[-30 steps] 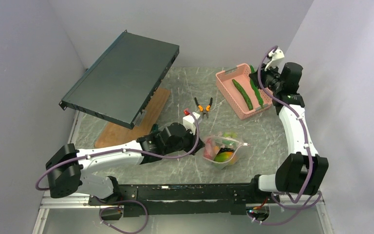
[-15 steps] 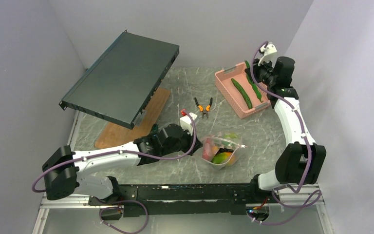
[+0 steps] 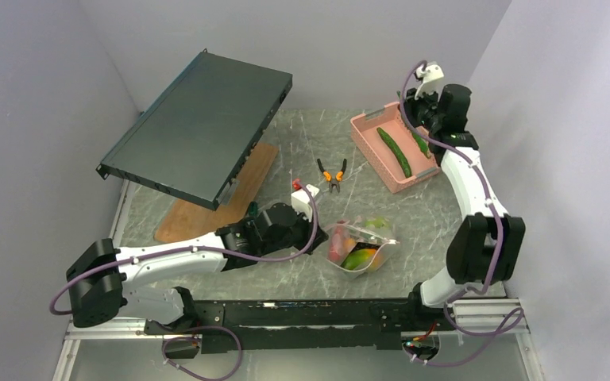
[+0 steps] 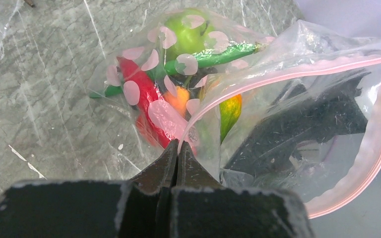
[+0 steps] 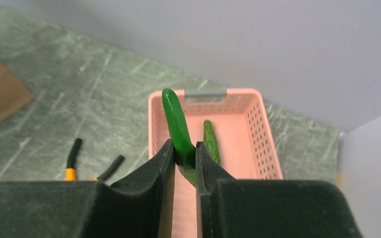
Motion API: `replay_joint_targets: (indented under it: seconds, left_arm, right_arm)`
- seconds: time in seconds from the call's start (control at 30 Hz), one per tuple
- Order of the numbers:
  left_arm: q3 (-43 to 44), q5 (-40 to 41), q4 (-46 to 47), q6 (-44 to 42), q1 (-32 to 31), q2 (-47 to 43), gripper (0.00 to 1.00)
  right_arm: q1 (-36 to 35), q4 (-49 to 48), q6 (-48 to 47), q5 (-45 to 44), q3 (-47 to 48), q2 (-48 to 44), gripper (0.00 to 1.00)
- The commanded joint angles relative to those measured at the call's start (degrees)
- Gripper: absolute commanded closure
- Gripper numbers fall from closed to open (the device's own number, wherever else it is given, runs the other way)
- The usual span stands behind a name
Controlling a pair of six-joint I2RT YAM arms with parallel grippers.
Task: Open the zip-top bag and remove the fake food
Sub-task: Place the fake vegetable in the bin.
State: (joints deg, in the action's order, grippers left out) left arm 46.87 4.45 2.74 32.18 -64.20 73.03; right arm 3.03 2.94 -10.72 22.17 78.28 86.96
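Observation:
The clear zip-top bag (image 3: 363,244) lies at the table's near middle with its pink-edged mouth (image 4: 297,69) gaping. My left gripper (image 4: 177,145) is shut on the bag's rim at its left corner (image 3: 327,238). Fake food shows through the plastic: a green apple (image 4: 191,34), a red piece (image 4: 140,94) and an orange-green mango (image 4: 230,111). My right gripper (image 5: 183,148) is shut on a long green pepper (image 5: 176,116) and holds it above the pink basket (image 5: 154,119) at the back right (image 3: 419,133). A cucumber (image 3: 395,152) lies inside that basket.
Orange-handled pliers (image 3: 333,175) lie on the marble top left of the basket (image 3: 365,127). A dark flat panel (image 3: 198,127) leans tilted over a wooden board (image 3: 206,208) at the back left. Walls close in the left, back and right.
My right arm has carried the pepper toward the back, over the basket. The left arm has drawn the bag slightly left.

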Motion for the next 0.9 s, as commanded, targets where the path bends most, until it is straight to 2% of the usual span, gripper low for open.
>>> replay_joint_targets:
  seconds: [0.0, 0.13, 0.2, 0.5, 0.63, 0.73, 0.87]
  left_arm:
    - [-0.79, 1.48, 1.52, -0.5, 0.22, -2.78, 1.0]
    - [-0.96, 1.8, 0.92, -0.6, 0.22, -3.15, 1.0]
    - [-1.03, 1.89, 0.94, -0.7, 0.22, -3.22, 1.0]
    - [-1.04, 2.22, -0.01, -0.97, 0.18, -4.39, 1.0]
    - [-0.86, 2.6, -0.75, -1.3, 0.21, -5.36, 1.0]
    - [-0.6, 2.9, -1.21, -1.65, 0.22, -5.94, 1.0]
    - [-0.18, 2.81, -1.68, -1.99, 0.22, -6.0, 1.0]
  right_arm:
    - [-0.37, -1.59, -3.4, -4.14, -0.12, 5.01, 1.0]
    - [-0.88, -1.57, -4.86, -5.72, 0.06, 8.4, 0.99]
    - [-1.06, -0.75, -5.51, -6.78, 0.56, 9.91, 0.94]
    - [-1.35, 6.82, -4.45, -6.8, 5.69, 14.94, 0.5]
    - [-1.28, 8.47, -3.17, -5.15, 6.65, 12.94, 0.4]
    - [-1.41, 9.78, -2.46, -2.17, 6.16, 8.76, 0.39]
    - [-1.44, 14.62, -3.8, 9.1, 4.55, -0.39, 0.41]
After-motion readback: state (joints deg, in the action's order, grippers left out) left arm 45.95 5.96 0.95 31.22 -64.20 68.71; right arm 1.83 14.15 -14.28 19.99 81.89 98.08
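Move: The right hand still pinches the long green chili high over the bin; the bin's middle lies about 4 cm ahead, 1 cm to the left and some 26 cm below this hand. The cucumber already in the bin lies about 3 cm ahead, 1 cm left and 28 cm down, while the pliers lie on the table roughly 20 cm to the left and 4 cm back. From the left hand, the bin is some 36 cm ahead and 25 cm to the right. The right hand plunges about 13 cm towards the bin floor with a slight forward carry, tipping its fingers some 15–20 degrees further down, and near the bottom opens to a bit over half to let go of the green chili, then climbs back about 3 cm and draws back a couple of centimetres, fingers staying open. The left hand keeps its shut pinch on the bag's zip rim, easing it up and left by a couple of centimetres. ##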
